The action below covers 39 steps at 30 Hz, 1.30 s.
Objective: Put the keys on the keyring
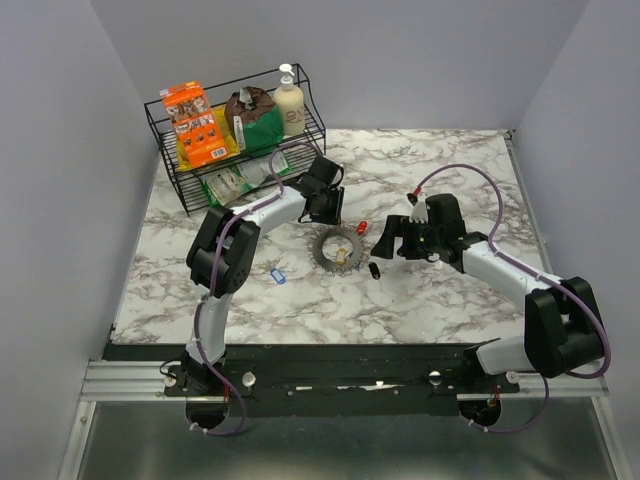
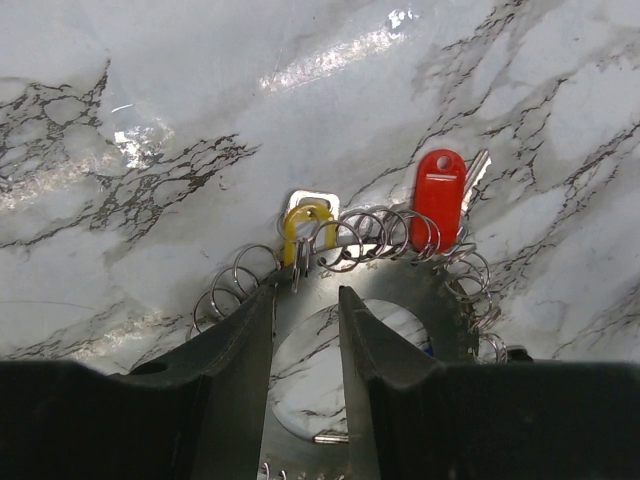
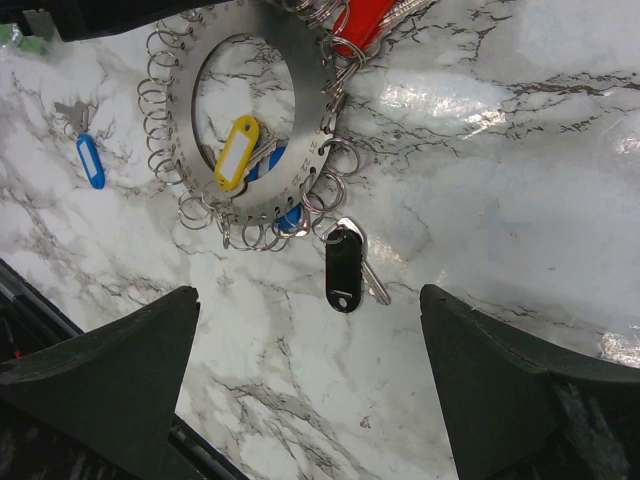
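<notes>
The keyring (image 1: 337, 248) is a flat silver ring edged with many small split rings, lying mid-table. It also shows in the right wrist view (image 3: 190, 120) and the left wrist view (image 2: 400, 290). A red key (image 1: 362, 227) lies at its far right edge. A yellow tag (image 3: 236, 150) and a blue one lie in its hole. A black key (image 3: 342, 268) lies just beside its near edge. A loose blue key (image 1: 278, 274) lies to its left. My left gripper (image 2: 305, 292) is over the ring's far band, jaws a narrow gap apart, nothing pinched. My right gripper (image 3: 308, 295) is wide open above the black key.
A black wire basket (image 1: 149, 112) stands at the back left with an orange box (image 1: 192, 124), a brown and green bag (image 1: 254, 118) and a bottle (image 1: 288, 102). Green packets (image 1: 228, 184) lie under its front. Grey walls close in on both sides.
</notes>
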Motion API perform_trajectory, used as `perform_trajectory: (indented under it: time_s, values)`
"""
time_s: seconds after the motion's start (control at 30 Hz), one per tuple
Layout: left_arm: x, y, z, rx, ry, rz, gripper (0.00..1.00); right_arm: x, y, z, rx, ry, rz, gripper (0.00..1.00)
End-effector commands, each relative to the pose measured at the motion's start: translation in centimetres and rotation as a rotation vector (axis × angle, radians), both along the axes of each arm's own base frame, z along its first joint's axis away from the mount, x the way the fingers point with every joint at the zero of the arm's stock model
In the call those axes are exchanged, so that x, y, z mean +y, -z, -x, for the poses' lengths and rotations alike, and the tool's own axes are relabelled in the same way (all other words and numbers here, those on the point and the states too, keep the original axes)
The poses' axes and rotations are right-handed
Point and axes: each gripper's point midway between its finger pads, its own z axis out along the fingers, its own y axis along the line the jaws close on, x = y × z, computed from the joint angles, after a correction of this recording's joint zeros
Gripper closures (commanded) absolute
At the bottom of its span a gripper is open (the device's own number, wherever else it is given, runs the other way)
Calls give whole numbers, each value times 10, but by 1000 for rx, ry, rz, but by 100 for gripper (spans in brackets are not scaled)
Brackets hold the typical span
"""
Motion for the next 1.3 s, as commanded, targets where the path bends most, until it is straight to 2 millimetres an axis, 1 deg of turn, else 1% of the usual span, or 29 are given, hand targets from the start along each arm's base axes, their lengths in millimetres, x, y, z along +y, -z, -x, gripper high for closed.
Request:
perform_trajectory:
  time_s: [0.0, 0.23, 0.3, 0.47, 0.57, 0.6, 0.67, 0.8, 0.87, 0.9, 1.0, 1.13, 1.27]
  values:
    - [-6, 4, -8, -12, 7, -15, 61, -1, 2, 0, 3, 1, -9, 0]
    - [-5, 6, -12, -12, 7, -32, 67, -1, 3, -1, 6, 4, -8, 0]
    - [-5, 8, -13, -11, 8, -36, 70, -1, 4, -1, 11, 2, -7, 0]
    - [-4, 15, -13, 1, 12, -47, 71, -1, 5, -1, 14, 7, -6, 0]
    - [-3, 19, -13, 5, 13, -58, 73, -1, 5, -1, 14, 6, -7, 0]
    - [-2, 20, -12, 9, 13, -63, 75, -1, 4, -1, 13, 6, -8, 0]
    - [-2, 22, -12, 11, 16, -70, 76, -1, 5, -1, 14, 7, -7, 0]
    - [0, 22, -11, 16, 13, -75, 76, -1, 6, 0, 19, 7, -7, 0]
    - [0, 21, -10, 12, 18, -79, 82, -1, 7, 0, 21, 7, -6, 0]
    - [1, 21, -11, 10, 15, -83, 89, -1, 7, -1, 19, 8, -6, 0]
    - [3, 18, -12, 2, 10, -90, 100, -1, 6, 0, 18, 7, -7, 0]
    - [5, 11, -13, -16, 11, -91, 100, -1, 5, 0, 16, 8, -9, 0]
    - [4, -6, -14, -50, 24, -82, 100, -1, 3, 1, 11, 7, -13, 0]
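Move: Under the left fingertips, roughly 3 cm down and 1 cm ahead, is the small split ring at the keyring's far edge. The yellow tag lies just beyond it, about 2 cm ahead of the hand. The keyring's middle is some 5 cm back and 1 cm right; the red key is 6 cm right and 1 cm ahead. From the right hand that split ring lies about 10 cm ahead, 12 cm left and 6 cm lower. Sinking in two short steps with a slight lift of about 1 cm between, the left hand ends some 2 cm lower and 1 cm farther forward, at the far edge of the keyring beside the yellow tag. The fingers narrow slowly on the way, then, once the hand has stopped, snap fully shut and pinch the near side of the small split ring. ##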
